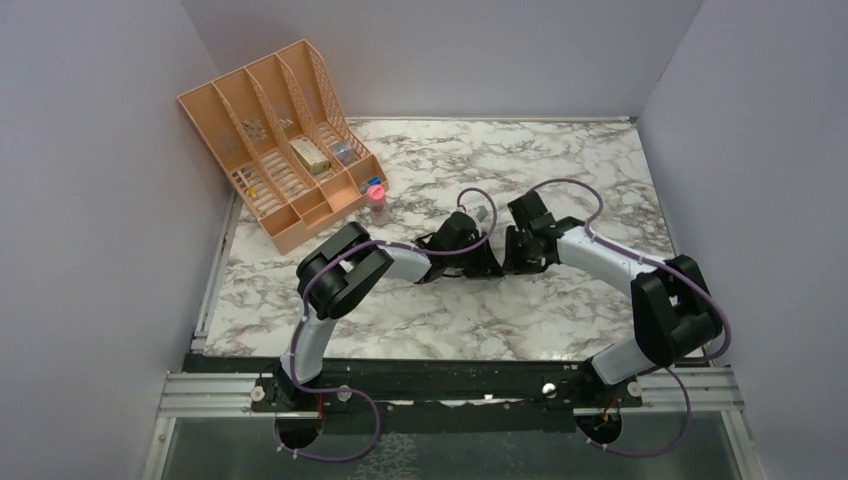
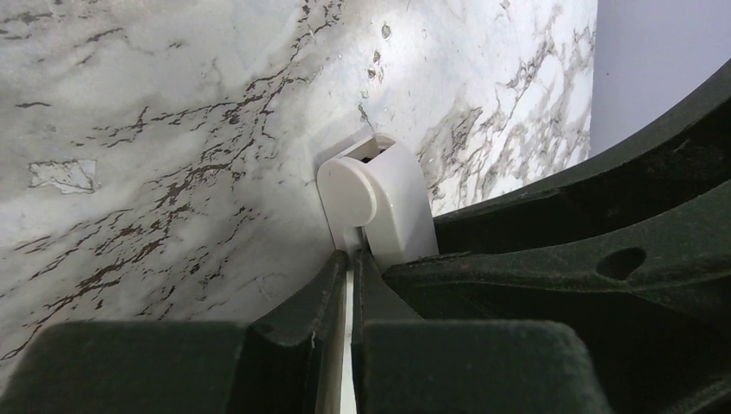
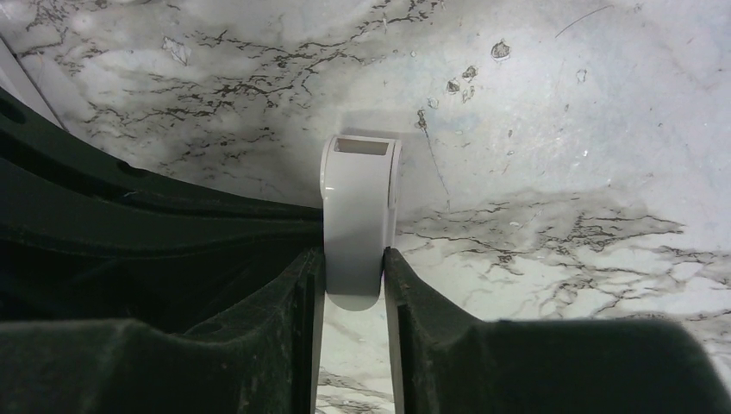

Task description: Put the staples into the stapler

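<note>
A white stapler [image 2: 388,207] rests on the marble table, held between both grippers at mid-table. My left gripper [image 2: 351,254] is shut on a thin white edge of it, which shows as a sliver between the jaws. My right gripper [image 3: 354,254] is shut on the sides of the stapler's white body [image 3: 358,207], whose far end shows a rectangular opening. In the top view the two grippers [image 1: 490,260] [image 1: 514,256] meet tip to tip and hide the stapler. I cannot pick out the staples for certain.
A peach desk organizer [image 1: 255,110] stands at the back left, holding a yellowish box [image 1: 310,155] and small grey items. A pink-capped bottle [image 1: 378,204] stands in front of it. Grey walls close in the table [image 1: 560,160] on three sides.
</note>
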`<act>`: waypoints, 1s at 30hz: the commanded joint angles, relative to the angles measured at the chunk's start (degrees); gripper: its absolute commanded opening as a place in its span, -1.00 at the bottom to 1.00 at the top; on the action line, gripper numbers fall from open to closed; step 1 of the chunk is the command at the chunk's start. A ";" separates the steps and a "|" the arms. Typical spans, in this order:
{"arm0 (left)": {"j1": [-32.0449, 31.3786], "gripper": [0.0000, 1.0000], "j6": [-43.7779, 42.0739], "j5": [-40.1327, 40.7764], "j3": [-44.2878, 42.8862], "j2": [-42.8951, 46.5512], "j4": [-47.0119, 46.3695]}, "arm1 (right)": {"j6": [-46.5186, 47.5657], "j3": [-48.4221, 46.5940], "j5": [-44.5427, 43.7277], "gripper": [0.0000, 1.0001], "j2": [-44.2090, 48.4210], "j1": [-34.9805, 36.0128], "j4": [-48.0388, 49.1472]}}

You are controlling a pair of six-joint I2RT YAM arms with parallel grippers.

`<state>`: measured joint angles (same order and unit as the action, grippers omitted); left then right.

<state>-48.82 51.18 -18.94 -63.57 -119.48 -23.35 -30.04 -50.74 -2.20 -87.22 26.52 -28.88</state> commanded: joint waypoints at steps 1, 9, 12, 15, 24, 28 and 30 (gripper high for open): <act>-0.68 -0.86 -1.83 4.30 0.91 -0.52 2.61 | -1.16 -1.24 -2.81 -0.26 0.22 0.59 -4.36; -0.68 -0.80 -2.33 4.51 1.17 0.15 2.85 | -1.83 -2.84 -4.52 -0.01 2.94 0.61 -5.18; -0.70 -0.75 -2.84 4.91 1.26 0.99 3.30 | -2.06 -2.78 -5.13 0.08 5.05 0.55 -5.01; -0.73 -0.64 -3.42 5.86 1.19 2.59 4.79 | -2.27 -2.16 -5.46 0.14 7.76 0.59 -4.20; -1.01 -0.36 -4.46 17.64 3.43 9.67 16.14 | -3.24 -1.41 -9.05 0.23 13.89 0.62 -3.48; -1.09 -0.30 -7.71 21.21 3.72 15.49 16.35 | -2.87 -1.99 -9.79 0.30 15.36 0.57 -3.98; -1.19 -0.25 -9.56 24.06 2.81 19.55 18.61 | -1.17 -2.14 -8.75 0.45 16.88 0.62 -3.54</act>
<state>-49.63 46.39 -2.85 -59.83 -108.14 -8.71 -32.51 -51.70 -9.28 -73.14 26.70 -32.71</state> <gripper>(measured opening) 0.350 0.676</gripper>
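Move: The small white stapler is between my hands: its middle is about 1 cm ahead of and 1 cm to the right of my left fingertips, level with them, and about 1 cm ahead of and 1 cm below my right fingertips. From my left hand the pink stapler lies roughly 10 cm ahead and 7 cm to the left, and the long white stapler about 2 cm ahead and 11 cm to the left, both a little lower. I let go of the small white stapler with both hands. My right fingers spread wide off its cover, then I lift that hand about 7 cm, drifting slightly right, fingertips tilting forward some 10 degrees. My left fingertips open from beside the base, and after a pause I draw that hand about 5 cm left towards the long white stapler, rising slightly, fingers tipping down. ##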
